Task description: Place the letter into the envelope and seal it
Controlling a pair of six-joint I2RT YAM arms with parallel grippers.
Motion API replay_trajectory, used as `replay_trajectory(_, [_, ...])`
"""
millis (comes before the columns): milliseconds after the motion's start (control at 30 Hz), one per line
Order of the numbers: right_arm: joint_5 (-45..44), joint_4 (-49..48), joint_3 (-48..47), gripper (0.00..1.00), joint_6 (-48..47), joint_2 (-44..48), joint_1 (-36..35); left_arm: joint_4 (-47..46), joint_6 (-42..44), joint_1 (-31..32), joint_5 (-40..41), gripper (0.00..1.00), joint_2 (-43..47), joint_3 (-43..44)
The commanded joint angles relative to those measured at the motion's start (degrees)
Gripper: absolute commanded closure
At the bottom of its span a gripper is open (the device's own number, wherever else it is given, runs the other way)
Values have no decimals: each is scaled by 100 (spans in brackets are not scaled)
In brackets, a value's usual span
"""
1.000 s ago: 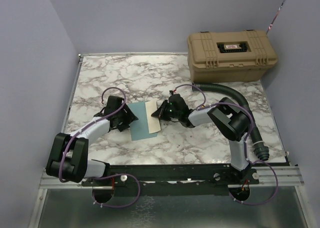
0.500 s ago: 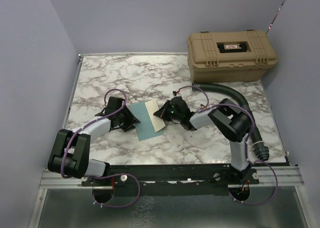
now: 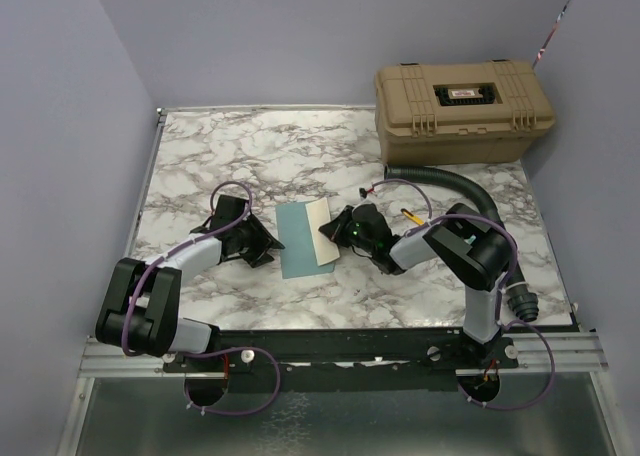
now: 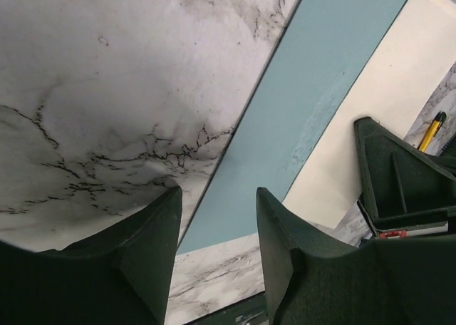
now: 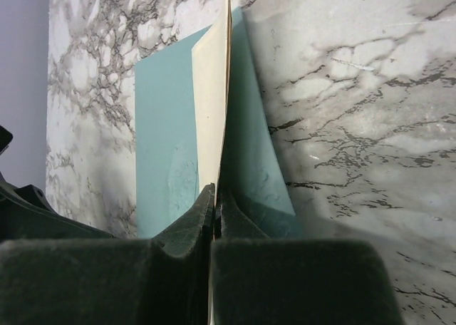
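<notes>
The teal envelope [image 3: 296, 244] lies flat on the marble table between the two arms. The letter [image 3: 319, 219] shows its cream back and rests tilted over the envelope's right part. My right gripper [image 3: 333, 234] is shut on the letter's right edge; in the right wrist view the letter [image 5: 212, 104] stands edge-on above the envelope [image 5: 162, 132]. My left gripper [image 3: 264, 248] sits at the envelope's left edge. Its fingers [image 4: 153, 232] are apart, with the envelope [image 4: 320, 104] lying beyond the gap and nothing clamped. The letter [image 4: 385, 104] lies past it.
A tan hard case [image 3: 462, 111] stands at the back right. A black corrugated hose [image 3: 455, 183] curves from it toward the right arm. A small yellow and black object [image 3: 412, 216] lies by the right wrist. Purple walls enclose the table.
The right gripper has moved slightly to the right with the letter. The envelope has turned and shifted slightly right. The left gripper's jaws have narrowed.
</notes>
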State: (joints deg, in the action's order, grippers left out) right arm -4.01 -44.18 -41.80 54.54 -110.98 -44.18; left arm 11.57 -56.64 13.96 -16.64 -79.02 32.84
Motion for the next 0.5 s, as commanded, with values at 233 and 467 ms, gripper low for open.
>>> replay_trajectory(233, [140,138,-74,100,-899,1054,-16,870,1039,20,415,39,314,923])
replay_trajectory(467, [1101,807,-412,100,-620,1926,222,-52,1782,13,-979,3,829,1849])
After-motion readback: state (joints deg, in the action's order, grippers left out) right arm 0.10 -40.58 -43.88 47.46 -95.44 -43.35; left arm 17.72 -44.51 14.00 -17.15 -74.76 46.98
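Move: Just below the right hand, which holds the folded letter close to its middle, the envelope's middle lies about 4 cm to the left, 1 cm back and 2 cm down. The yellow cutter is some 18 cm to that hand's right and 4 cm farther out. From the half-open, empty left hand, poised at the envelope's left edge, the letter's middle is roughly 9 cm to the right and 4 cm ahead; the envelope's is about 7 cm right and 3 cm ahead. Lifting the letter off the envelope, the right hand goes almost straight up about 12 cm, slowly then fast, keeping its pinch and tipping its fingers upward. The left hand lingers at the envelope's edge, then rises some 9 cm and reaches forward 5 cm, coming closer to the letter's left side as its fingers spread wide and tilt up. ##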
